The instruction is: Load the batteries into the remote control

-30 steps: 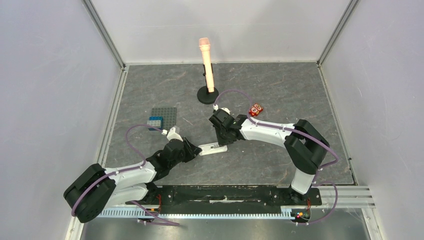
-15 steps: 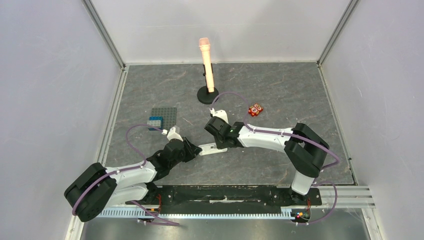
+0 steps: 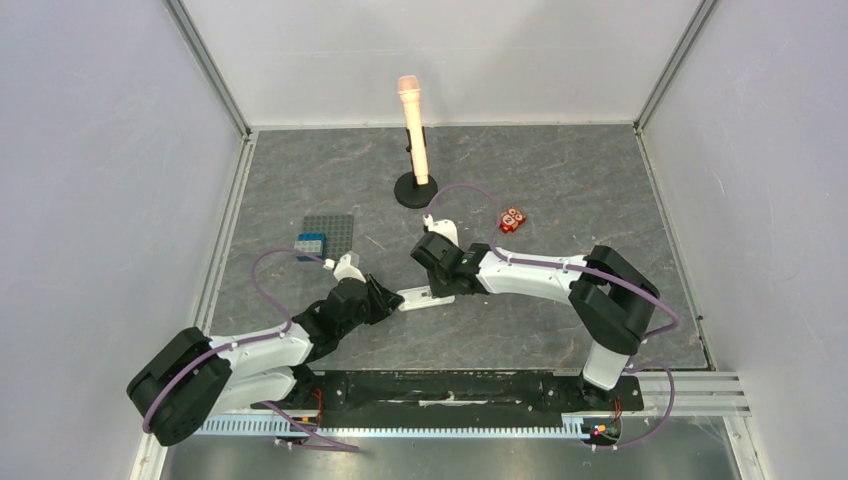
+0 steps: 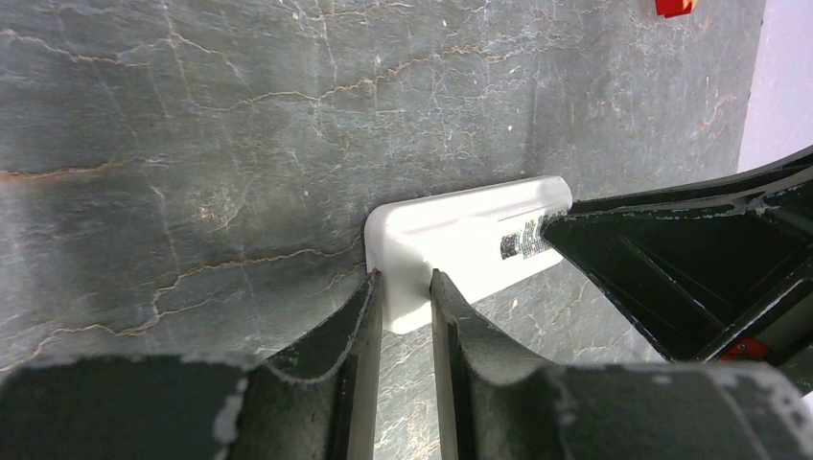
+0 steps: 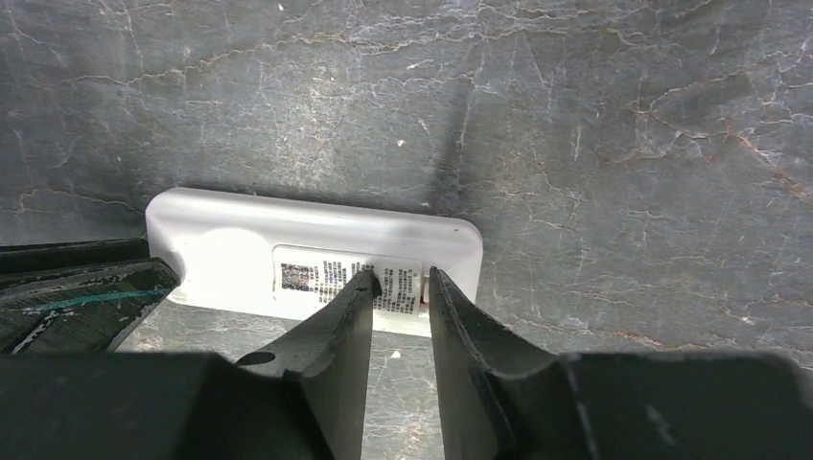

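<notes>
The remote control (image 3: pixel 425 297) lies flat on the grey table with its labelled white back up, also seen in the left wrist view (image 4: pixel 460 235) and the right wrist view (image 5: pixel 240 254). My left gripper (image 3: pixel 393 300) is shut on the remote's left end, and its fingertips (image 4: pixel 403 278) pinch the white corner. My right gripper (image 3: pixel 447 287) hangs over the right end. Its jaws (image 5: pixel 400 276) stand a little apart above the printed label (image 5: pixel 350 276), with nothing between them. The batteries are out of view.
A peach microphone-shaped object on a black round stand (image 3: pixel 413 120) rises at the back centre. A grey studded plate with a blue brick (image 3: pixel 328 235) lies at the left. A small red block (image 3: pixel 512 219) sits behind the right arm. White walls enclose the table.
My right wrist has turned a little over the remote's right end. The left arm and the remote have stayed put.
</notes>
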You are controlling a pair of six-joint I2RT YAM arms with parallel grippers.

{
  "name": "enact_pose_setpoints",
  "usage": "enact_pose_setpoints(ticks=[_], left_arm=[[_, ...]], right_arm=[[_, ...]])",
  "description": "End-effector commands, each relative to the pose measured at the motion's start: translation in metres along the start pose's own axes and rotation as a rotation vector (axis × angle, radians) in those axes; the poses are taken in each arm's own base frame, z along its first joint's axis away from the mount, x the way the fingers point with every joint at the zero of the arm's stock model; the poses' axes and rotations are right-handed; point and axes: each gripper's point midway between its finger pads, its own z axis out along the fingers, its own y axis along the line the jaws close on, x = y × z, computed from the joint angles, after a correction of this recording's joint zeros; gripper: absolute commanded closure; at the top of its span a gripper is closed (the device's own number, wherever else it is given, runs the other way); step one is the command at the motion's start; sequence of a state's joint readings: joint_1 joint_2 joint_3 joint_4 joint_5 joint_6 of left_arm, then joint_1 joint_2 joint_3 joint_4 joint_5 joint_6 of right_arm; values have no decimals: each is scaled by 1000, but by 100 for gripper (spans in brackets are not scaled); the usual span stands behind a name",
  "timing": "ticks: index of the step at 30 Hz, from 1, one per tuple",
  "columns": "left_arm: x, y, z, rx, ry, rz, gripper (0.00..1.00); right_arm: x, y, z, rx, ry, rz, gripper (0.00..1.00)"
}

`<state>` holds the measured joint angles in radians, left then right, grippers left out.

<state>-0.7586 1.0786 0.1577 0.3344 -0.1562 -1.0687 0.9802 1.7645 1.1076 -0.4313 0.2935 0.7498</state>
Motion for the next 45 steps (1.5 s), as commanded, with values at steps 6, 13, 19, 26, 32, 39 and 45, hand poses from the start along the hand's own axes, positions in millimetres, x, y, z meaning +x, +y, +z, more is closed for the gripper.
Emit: enact_pose_setpoints(ticks=[6, 13, 19, 26, 32, 39, 45], left_arm=[[-3, 0, -2, 8, -21, 31, 70], [-4, 0, -1, 7, -26, 37, 70], [-5, -1, -2, 11, -28, 44, 70], [-5, 0, -3, 10, -28, 49, 70], [-6, 2, -4, 8, -36, 49, 70], [-6, 3, -4, 2, -36, 49, 70], [-5, 5, -5, 0, -36, 45, 70]], right_arm=[[54, -55, 23, 257, 145, -184, 66], [47, -49, 21, 357, 110, -318, 62], [53, -53, 20, 422, 118, -373, 52], [60, -49, 18, 356, 134, -328, 48], [48, -43, 10, 277, 96, -221, 50], [12, -23, -9, 135, 17, -100, 49], [-5, -15, -21, 57, -24, -26, 47]])
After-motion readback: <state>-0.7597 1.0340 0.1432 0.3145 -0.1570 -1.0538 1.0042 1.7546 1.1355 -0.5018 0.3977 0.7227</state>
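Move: Just under the right fingertips lies the remote's battery cover, its middle about 2 cm to that hand's left, 1 cm back and 1 cm down. The remote's middle is some 3 cm left and 1 cm back; the red toy stands about 15 cm ahead and 15 cm right, the microphone stand's base 21 cm ahead and 5 cm left. From the left hand, at the remote's left end, the cover lies about 7 cm right and 1 cm ahead. Rocking its left side down by about 20 degrees over the cover's right end, the right hand shifts barely left and opens its fingers. It then rolls most of the way back and slides about 1 cm right of where it began, ending some 1 cm higher, fingers clearly wider, the left fingertip still over the cover. The left hand stays at the remote's left end. ##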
